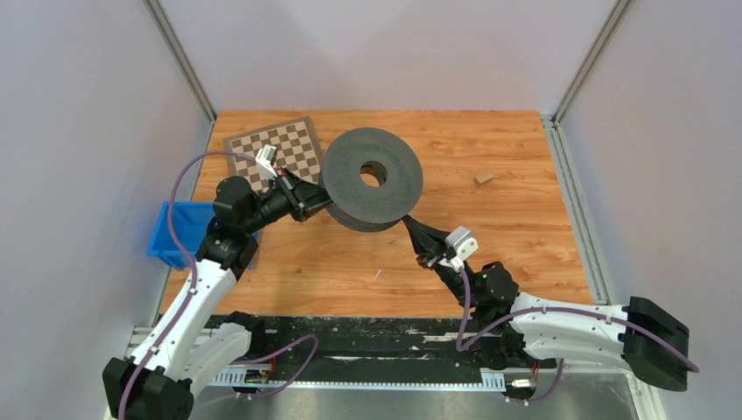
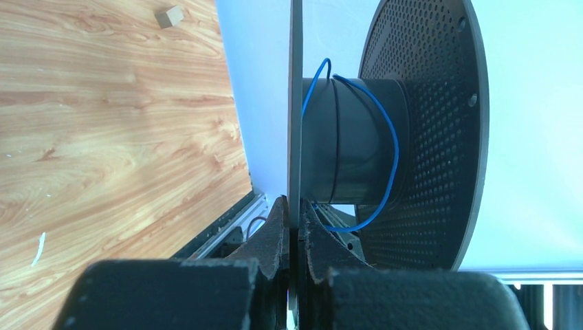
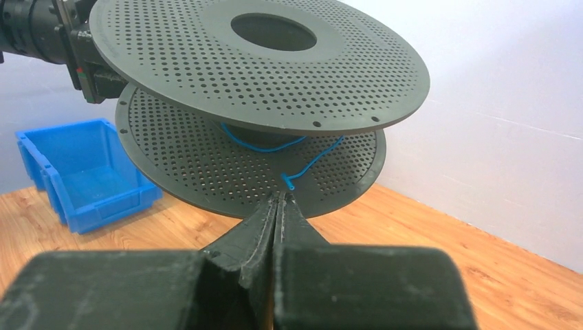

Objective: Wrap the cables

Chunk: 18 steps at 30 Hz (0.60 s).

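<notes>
A dark grey perforated two-disc spool [image 1: 372, 175] is held tilted above the table. My left gripper [image 1: 325, 203] is shut on the rim of one disc; in the left wrist view the thin disc edge runs between its fingertips [image 2: 295, 206]. The blue cable [image 2: 393, 137] loops loosely round the spool's core. In the right wrist view the cable [image 3: 261, 146] trails from the core across the lower disc, and its free end lies just beyond the tips of my right gripper [image 3: 280, 196], which is shut. The right gripper [image 1: 407, 220] sits at the spool's lower right edge.
A blue bin [image 1: 179, 229] stands at the table's left edge, beside the left arm. A checkerboard [image 1: 280, 149] lies at the back left, partly under the spool. A small wooden block [image 1: 483, 178] rests at the back right. Grey walls enclose three sides.
</notes>
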{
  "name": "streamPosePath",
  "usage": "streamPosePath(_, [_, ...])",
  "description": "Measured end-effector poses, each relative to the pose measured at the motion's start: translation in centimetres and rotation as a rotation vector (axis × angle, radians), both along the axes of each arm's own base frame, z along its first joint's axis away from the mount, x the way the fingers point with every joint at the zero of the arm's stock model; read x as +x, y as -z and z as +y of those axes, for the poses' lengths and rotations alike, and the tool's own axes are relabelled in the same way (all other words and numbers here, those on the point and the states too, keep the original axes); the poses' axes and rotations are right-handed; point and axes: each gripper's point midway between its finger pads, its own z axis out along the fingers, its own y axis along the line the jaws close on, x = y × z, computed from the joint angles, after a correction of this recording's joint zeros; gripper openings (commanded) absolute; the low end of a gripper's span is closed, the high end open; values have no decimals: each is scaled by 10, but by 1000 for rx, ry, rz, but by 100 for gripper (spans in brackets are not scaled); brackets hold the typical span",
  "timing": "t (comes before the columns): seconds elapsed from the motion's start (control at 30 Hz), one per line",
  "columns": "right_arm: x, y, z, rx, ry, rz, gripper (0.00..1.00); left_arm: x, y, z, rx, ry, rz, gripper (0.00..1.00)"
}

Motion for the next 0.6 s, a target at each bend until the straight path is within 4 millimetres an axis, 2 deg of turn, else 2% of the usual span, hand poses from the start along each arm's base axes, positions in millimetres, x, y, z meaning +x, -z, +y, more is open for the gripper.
streamPosePath(0.1, [2,-2,-3,6,8,-3,15,0,-1,0,-5,1,0,0])
streamPosePath(0.17, [3,-1,-3,4,10,-1,20,0,-2,0,-9,1,2,0])
streamPosePath(0.37, [3,-2,-3,-1,6,-11,27,-1,-5,-1,-19,8,-7,0])
streamPosePath(0.6, [0,-4,1,-15,-20,-35,27,-2,-6,-2,-21,16,-12,0])
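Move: The loose blue cable end lies just beyond the right fingertips, about 4 cm ahead, 3 cm left and 2 cm above. The spool's middle is some 9 cm ahead, 7 cm left and 5 cm above the right hand, with the upper flange's near rim about 2 cm ahead, 2 cm left and 6 cm above. From the left hand, clamped on the lower flange, the cable end lies about 13 cm right, level fore-and-aft and in height. No contact is visible at the right fingertips: they stay just short of the loose cable end, and from shut they spread to about a quarter open, either side of it. The right hand hovers nearly in place, shifting under half a centimetre out and back. The left hand keeps its pinch on the spool's lower flange and lifts it barely, about half a centimetre. ##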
